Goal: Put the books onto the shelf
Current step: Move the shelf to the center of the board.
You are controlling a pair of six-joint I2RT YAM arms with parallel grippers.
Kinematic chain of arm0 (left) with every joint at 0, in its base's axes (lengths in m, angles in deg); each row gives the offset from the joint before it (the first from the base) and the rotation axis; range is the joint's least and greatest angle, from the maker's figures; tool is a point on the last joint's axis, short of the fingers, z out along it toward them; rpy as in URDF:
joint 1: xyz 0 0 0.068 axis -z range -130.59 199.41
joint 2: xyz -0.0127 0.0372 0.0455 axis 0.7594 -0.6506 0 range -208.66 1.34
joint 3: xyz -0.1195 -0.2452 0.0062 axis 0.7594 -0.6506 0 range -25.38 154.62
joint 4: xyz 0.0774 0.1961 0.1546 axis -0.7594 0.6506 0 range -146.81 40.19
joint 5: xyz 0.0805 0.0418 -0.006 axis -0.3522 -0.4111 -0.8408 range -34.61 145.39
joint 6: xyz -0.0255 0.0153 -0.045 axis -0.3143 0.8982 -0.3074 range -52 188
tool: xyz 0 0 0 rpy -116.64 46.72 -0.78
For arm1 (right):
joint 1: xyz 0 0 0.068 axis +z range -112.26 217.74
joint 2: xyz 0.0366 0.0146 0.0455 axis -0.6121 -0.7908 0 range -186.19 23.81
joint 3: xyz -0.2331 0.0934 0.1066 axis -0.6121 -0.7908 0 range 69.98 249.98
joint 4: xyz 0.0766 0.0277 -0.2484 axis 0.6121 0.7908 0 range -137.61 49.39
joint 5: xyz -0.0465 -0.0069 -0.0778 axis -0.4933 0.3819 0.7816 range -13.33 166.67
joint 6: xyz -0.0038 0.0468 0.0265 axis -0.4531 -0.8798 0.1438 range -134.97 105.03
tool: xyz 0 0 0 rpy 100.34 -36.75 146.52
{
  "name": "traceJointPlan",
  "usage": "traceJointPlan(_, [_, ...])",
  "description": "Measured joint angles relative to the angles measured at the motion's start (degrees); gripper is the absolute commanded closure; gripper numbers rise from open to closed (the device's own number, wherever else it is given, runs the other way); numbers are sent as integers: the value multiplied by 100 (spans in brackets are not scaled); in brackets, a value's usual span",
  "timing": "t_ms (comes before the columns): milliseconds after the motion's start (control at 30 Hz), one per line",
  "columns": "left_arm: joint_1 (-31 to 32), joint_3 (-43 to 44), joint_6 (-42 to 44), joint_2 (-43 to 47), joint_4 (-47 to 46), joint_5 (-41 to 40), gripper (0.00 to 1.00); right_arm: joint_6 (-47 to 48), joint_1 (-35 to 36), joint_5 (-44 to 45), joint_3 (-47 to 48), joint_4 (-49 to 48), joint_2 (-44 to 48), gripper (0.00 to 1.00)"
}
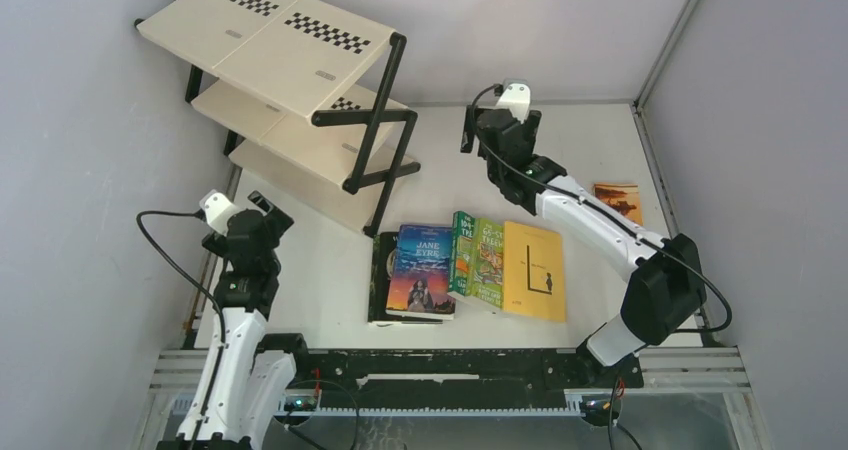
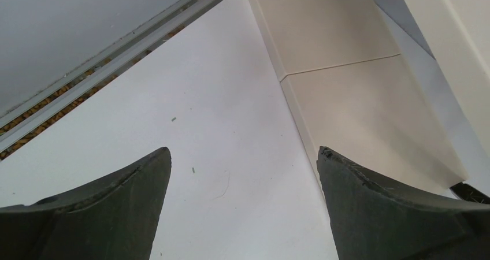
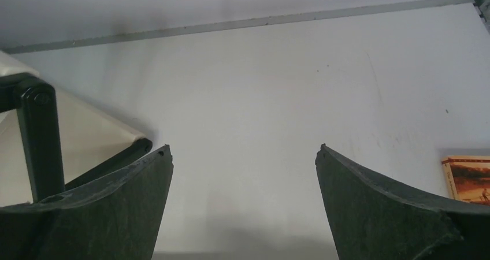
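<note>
The shelf (image 1: pixel 290 60), cream boards with checkerboard strips on a black frame, stands at the far left of the table. Several books lie flat in a row near the front: a black one (image 1: pixel 377 275) partly under the blue "Jane Eyre" (image 1: pixel 422 268), two green ones (image 1: pixel 463 253) (image 1: pixel 489 262) and a yellow one (image 1: pixel 534 270). A small orange book (image 1: pixel 618 200) (image 3: pixel 469 179) lies apart at the right. My left gripper (image 1: pixel 268 208) (image 2: pixel 244 156) hangs open by the shelf's lowest board (image 2: pixel 346 86). My right gripper (image 1: pixel 500 122) (image 3: pixel 244 150) is open over bare table, right of the shelf frame (image 3: pixel 37 138).
Grey walls (image 1: pixel 70 170) close in the table on the left, back and right. A metal rail (image 2: pixel 115 63) runs along the left wall's foot. The black mounting bar (image 1: pixel 450 365) with both arm bases lines the near edge.
</note>
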Motion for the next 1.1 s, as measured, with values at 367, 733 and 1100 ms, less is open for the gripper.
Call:
traceJointPlan(367, [0,243,4,-50,293,28,0,949,424,149,37,-299,-162,21])
traceJointPlan(733, [0,887,-188,219,957,352,0,1119,544,-767,37,-422,-160,23])
traceJointPlan(1100, [0,1128,-289,881,1620,579,0,1394,1309,-1314,-2,-1307,-66,33])
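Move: The shelf's right-hand black frame stands about 20 cm to the right hand's left and roughly 2 cm back, near hand height. Jane Eyre lies some 27 cm back and 14 cm left of this hand; the green books are about 25 cm back and 2 cm left, the yellow book 27 cm back and 9 cm right, all roughly 24 cm below. From the left hand that frame is about 14 cm ahead and 26 cm right. Towards the shelf's right-hand frame, the right hand sweeps about 14 cm left, ever faster, drifting back and rising late, while it turns some 30 degrees counter-clockwise and its fingers close about a third of the way. It comes close beside the black posts; contact can't be seen. The left hand rises about 6 cm, then also draws back some 3 cm, wide open. ##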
